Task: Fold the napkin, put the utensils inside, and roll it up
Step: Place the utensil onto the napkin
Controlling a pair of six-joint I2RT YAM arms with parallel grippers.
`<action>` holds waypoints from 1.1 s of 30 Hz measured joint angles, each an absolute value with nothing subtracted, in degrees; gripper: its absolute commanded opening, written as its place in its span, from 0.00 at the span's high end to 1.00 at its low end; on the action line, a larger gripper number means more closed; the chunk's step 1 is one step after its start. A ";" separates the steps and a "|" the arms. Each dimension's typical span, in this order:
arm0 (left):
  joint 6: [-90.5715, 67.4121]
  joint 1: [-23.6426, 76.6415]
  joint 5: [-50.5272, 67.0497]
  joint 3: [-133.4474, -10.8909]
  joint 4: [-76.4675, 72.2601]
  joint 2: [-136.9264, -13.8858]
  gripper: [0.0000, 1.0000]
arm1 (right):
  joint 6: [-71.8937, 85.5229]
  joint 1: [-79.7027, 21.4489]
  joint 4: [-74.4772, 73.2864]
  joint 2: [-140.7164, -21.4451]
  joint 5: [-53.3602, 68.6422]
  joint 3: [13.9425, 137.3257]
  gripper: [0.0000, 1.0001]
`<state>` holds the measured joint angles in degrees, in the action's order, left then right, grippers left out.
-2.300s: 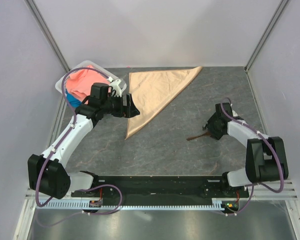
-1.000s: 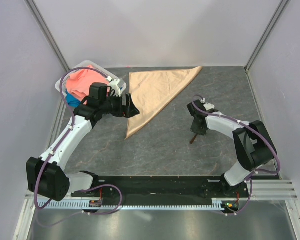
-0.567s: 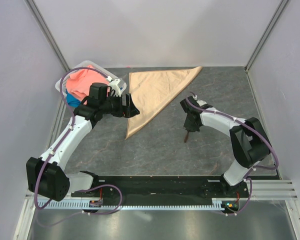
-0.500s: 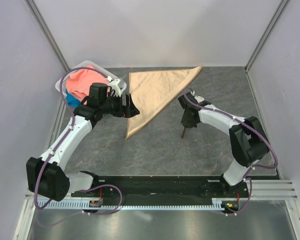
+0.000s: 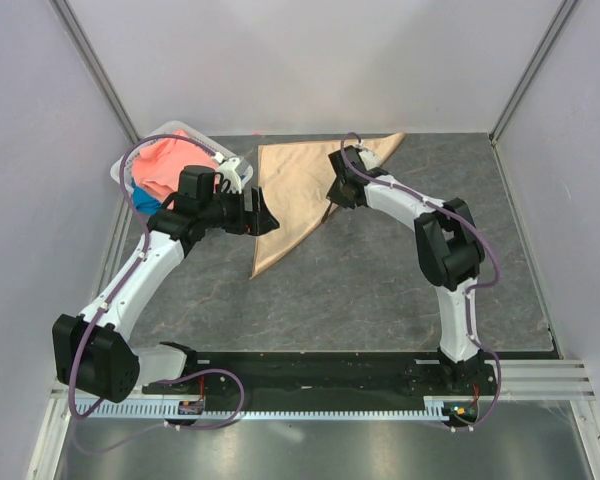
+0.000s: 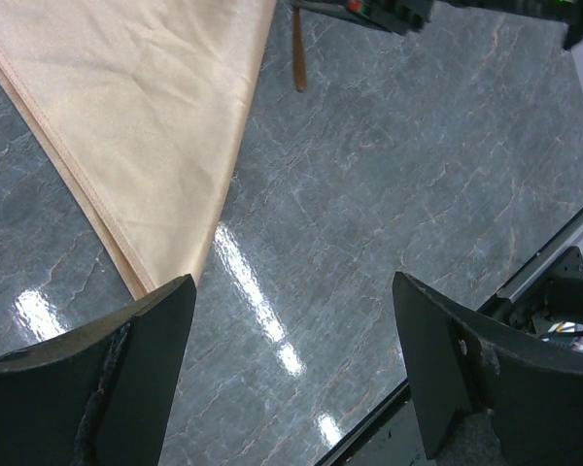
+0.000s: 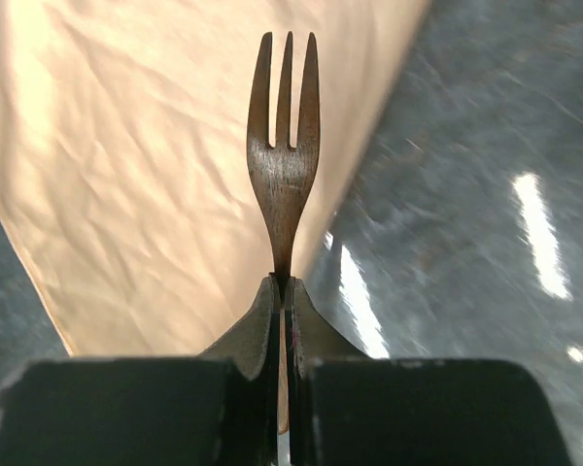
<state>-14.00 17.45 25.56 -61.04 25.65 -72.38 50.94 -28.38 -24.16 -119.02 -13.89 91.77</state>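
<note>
The peach-gold napkin (image 5: 300,185) lies folded into a triangle at the back middle of the table. My right gripper (image 5: 337,195) hovers at its long right edge, shut on the handle of the dark brown fork (image 5: 328,213). In the right wrist view the fork (image 7: 284,155) sticks out from the gripper (image 7: 284,286), tines forward over the napkin (image 7: 126,175). My left gripper (image 5: 265,215) stands open beside the napkin's left edge with nothing in it. The left wrist view shows its open gripper (image 6: 291,282) above bare table, with the napkin (image 6: 146,116) and the fork (image 6: 298,53) beyond.
A white bin (image 5: 180,128) at the back left holds a coral-pink cloth (image 5: 165,160) and a blue cloth (image 5: 145,203). The grey marbled table (image 5: 380,280) is closed in by pale walls on three sides.
My right arm has carried the fork from the right side of the table up and left to the napkin's long edge. The left arm has stayed still and open.
</note>
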 measured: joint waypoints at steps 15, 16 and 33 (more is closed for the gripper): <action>-13.98 17.45 25.39 -61.04 25.67 -72.38 0.11 | 60.31 -28.38 -21.61 -131.79 -17.91 104.75 1.00; -13.98 17.45 25.39 -61.04 25.67 -72.36 0.11 | 60.77 -28.38 -21.61 -132.03 -18.20 104.75 1.00; -13.98 17.45 24.08 -61.04 25.69 -72.36 0.10 | 64.66 -28.38 -21.58 -133.10 -20.88 104.97 0.48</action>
<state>-13.98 17.45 24.08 -61.04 25.69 -72.36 64.66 -28.38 -21.58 -133.10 -20.88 104.97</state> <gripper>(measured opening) 0.896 0.470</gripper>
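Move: About 7 cm ahead of the right hand, 1 cm to its left and 5 cm below lies the spot on the napkin for the fork it still grips near the handle end. The folded napkin's middle is some 7 cm ahead and 9 cm left; its far right corner some 22 cm ahead and 20 cm right, its near corner 20 cm back and 23 cm left. From the left hand that spot is roughly 13 cm ahead, 17 cm right and 19 cm below. Carrying the fork on over the napkin's slanting folded edge, the right hand glides about 6 cm forward and at first slightly left, then sinks to some 3 cm lower while turning the fork clockwise by about 15 degrees. There it stays, and its fingers open to roughly half, letting go of the handle just above the cloth. ##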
